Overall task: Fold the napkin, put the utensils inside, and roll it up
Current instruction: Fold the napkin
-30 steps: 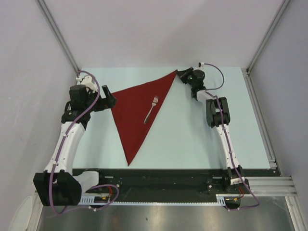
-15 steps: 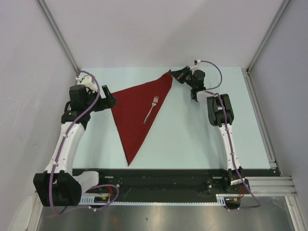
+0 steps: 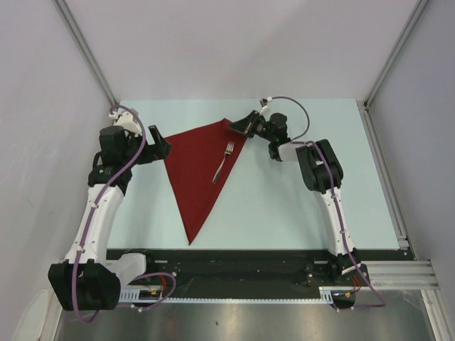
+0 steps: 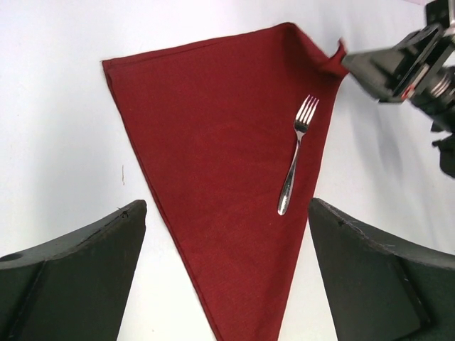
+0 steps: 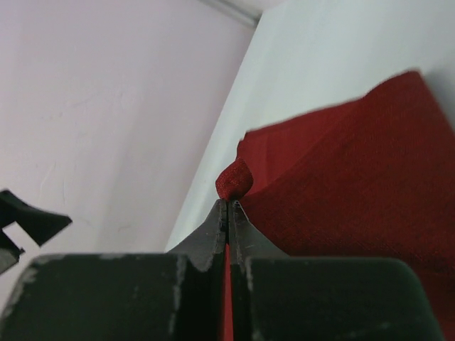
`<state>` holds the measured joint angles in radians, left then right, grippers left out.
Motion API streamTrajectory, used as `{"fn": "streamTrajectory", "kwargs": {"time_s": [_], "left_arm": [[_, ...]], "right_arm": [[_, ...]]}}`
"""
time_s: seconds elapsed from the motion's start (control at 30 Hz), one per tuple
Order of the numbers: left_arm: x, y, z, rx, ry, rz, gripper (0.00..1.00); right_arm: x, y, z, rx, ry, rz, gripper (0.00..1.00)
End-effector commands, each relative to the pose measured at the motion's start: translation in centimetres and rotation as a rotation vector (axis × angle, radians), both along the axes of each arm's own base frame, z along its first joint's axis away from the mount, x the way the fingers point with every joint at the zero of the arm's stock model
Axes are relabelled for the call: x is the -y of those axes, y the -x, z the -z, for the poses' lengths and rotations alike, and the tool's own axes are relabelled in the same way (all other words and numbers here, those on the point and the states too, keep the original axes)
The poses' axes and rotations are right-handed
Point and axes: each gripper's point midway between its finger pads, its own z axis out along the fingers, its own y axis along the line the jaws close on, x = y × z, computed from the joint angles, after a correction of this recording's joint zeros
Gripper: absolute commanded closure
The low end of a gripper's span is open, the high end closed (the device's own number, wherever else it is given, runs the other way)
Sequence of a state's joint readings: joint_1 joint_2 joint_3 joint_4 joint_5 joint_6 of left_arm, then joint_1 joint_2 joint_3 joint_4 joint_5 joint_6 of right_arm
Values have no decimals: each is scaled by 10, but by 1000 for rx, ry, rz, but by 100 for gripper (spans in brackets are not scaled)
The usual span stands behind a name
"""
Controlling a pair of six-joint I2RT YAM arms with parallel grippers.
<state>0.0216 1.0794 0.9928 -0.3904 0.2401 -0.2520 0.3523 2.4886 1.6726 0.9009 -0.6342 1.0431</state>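
The dark red napkin (image 3: pixel 193 174) lies as a triangle on the pale table, its long point toward the near edge. A small silver fork (image 3: pixel 223 162) rests on its right part, tines toward the far side. My right gripper (image 3: pixel 243 126) is shut on the napkin's far corner and holds it lifted, curled back over the cloth just beyond the fork's tines. In the right wrist view the jaws (image 5: pixel 231 204) pinch a nub of napkin (image 5: pixel 355 206). My left gripper (image 3: pixel 162 147) hangs open by the napkin's left corner, above the table, holding nothing.
The pale table (image 3: pixel 284 213) is walled by grey panels on the left, back and right. Aluminium rails (image 3: pixel 387 177) run along the right side. A black base strip (image 3: pixel 242 266) lies at the near edge.
My right gripper has moved left and nearer with the napkin's far corner, drawing that tip back over the cloth toward the fork. The left arm and the fork have stayed put.
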Motion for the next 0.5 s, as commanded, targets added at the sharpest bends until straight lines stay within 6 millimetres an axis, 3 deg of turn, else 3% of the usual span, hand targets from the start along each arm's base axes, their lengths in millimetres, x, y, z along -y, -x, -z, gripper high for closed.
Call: {"fn": "streamTrajectory", "kwargs": {"time_s": [0.0, 0.1, 0.13, 0.17, 0.47], "left_arm": [[3, 0, -23, 77, -1, 28, 0], [6, 1, -24, 82, 7, 37, 0], [7, 2, -25, 83, 12, 40, 0], [7, 2, -26, 86, 13, 42, 0], [11, 3, -27, 91, 32, 60, 0]], "right_arm": [[-23, 48, -50, 126, -32, -119, 100], [-33, 70, -59, 149, -22, -161, 100], [-33, 77, -49, 124, -10, -167, 100], [-35, 83, -56, 145, -4, -174, 100], [-47, 134, -39, 108, 45, -256, 100]]}}
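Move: The right gripper already holds the napkin's right corner, roughly 9 cm above the table. The fork, lying on the napkin, has its middle about 13 cm back and 3 cm to the left of that gripper. The napkin's far left corner is level with it and some 27 cm to the left; the near tip is about 46 cm back and 15 cm left. From the left gripper the fork is some 8 cm ahead, 20 cm right and well below. Keep the right gripper shut on the napkin's right corner and draw it back about 11 cm, with some 4 cm to the left, carrying the corner in over the fork. Slow down over the last part, staying near the same height, and let the hand turn about 10 degrees counter-clockwise. ##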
